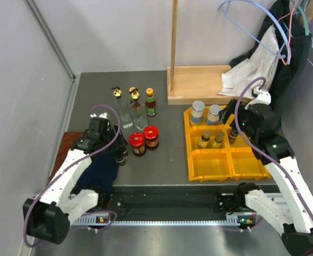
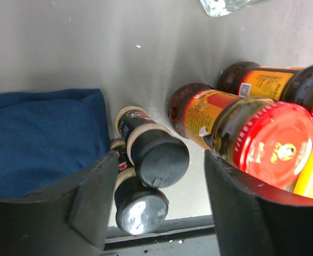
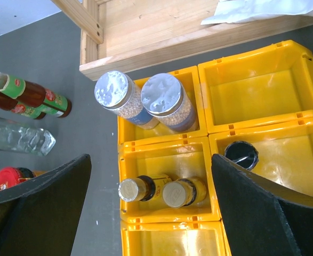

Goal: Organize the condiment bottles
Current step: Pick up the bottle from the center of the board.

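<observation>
Two small black-capped dark bottles [image 2: 155, 156] [image 2: 139, 207] stand side by side at the table's near edge. My left gripper [image 2: 161, 165] is open and straddles both; a gap shows beside its right finger [image 2: 241, 202]. Two red-lidded jars [image 1: 137, 143] [image 1: 151, 136] stand just to its right. Two tall clear gold-stoppered bottles [image 1: 123, 109] [image 1: 137, 111] and two yellow-capped sauce bottles [image 1: 150, 102] stand behind. In the yellow bin [image 1: 215, 165] are two silver-lidded jars [image 3: 116, 96] [image 3: 167, 101], two small bottles [image 3: 137, 188] [image 3: 183, 192] and one black-capped bottle [image 3: 241, 154]. My right gripper [image 3: 151, 213] hangs open above the bin, holding nothing.
A blue cloth [image 2: 39, 138] lies left of the small bottles, touching my left arm's side. A wooden stand [image 1: 199, 82] with an upright post sits behind the bin. Clothes and hangers [image 1: 284, 42] hang at the back right. A wall runs along the left.
</observation>
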You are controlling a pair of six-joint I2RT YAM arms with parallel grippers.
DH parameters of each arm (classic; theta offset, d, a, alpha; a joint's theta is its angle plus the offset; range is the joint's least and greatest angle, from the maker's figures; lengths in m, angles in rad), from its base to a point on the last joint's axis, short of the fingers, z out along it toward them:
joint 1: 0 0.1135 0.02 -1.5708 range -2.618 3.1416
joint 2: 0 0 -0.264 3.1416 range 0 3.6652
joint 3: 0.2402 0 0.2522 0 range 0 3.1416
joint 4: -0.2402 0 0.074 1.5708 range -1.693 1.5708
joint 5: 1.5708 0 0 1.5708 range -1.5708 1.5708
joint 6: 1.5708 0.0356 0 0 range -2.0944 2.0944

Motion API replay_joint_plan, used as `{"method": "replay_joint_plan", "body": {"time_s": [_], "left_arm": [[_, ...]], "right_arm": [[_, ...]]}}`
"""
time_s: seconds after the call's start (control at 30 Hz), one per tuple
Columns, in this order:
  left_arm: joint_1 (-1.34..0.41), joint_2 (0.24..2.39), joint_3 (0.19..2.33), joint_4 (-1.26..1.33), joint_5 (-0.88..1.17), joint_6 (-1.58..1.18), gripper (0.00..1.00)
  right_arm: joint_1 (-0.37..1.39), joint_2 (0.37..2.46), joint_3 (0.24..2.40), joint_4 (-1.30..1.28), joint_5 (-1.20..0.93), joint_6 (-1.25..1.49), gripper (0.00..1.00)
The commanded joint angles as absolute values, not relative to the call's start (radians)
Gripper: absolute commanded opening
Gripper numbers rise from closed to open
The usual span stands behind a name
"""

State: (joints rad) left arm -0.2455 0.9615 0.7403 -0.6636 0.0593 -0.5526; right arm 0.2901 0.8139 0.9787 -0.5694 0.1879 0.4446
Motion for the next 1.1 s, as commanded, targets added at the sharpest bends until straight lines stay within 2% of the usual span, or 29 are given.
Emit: {"method": "replay_joint_plan", "body": {"time_s": [0.0,0.27,0.37,0.47,0.5,0.63,1.07], "left_arm": [[-0.244,0.998,0.732,-0.589,0.069,-0.563,0.68],[-0.244,1.029,0.733,-0.588,0.060,-0.563,0.51],[-0.245,1.035,0.738,-0.594,0.052,-0.560,0.41],[-0.245,1.034,0.756,-0.609,0.035,-0.554,0.26],[-0.245,1.034,0.764,-0.611,0.031,-0.549,0.16],[-0.245,1.020,0.807,-0.640,0.009,-0.543,0.00],[-0.245,0.962,1.038,-0.742,-0.066,-0.457,0.00]], "right_arm": [[0.279,0.796,1.017,-0.555,0.175,0.430,0.93],[0.279,0.787,1.009,-0.557,0.192,0.423,0.93],[0.279,0.784,1.003,-0.555,0.198,0.423,0.93],[0.279,0.782,0.997,-0.555,0.206,0.422,0.93],[0.279,0.782,0.997,-0.554,0.206,0.422,0.93],[0.279,0.779,0.996,-0.557,0.212,0.422,0.93],[0.279,0.759,1.017,-0.584,0.235,0.428,0.93]]}}
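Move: The bottle for the left hand is a black-capped one standing between its open fingers: about 1 cm ahead, its middle some 4 cm below the hand. A second black-capped bottle stands 4 cm nearer the base than it and 1 cm left. The near red-lidded jar is about 6 cm right and 3 cm ahead of the hand, the far one 11 cm right and 6 cm ahead. From the idle right hand, the bottle lies roughly 43 cm left, 4 cm back and 19 cm below. The left fingers close from either side on the cap end of the farther black-capped bottle as the hand eases down and forward a last centimetre. The grip effort rises and the opening stops part-way; after a short hold there, the hand lifts about 6 cm and drifts some 2 cm forward with the bottle pinched, fingertips tilting up slightly. ##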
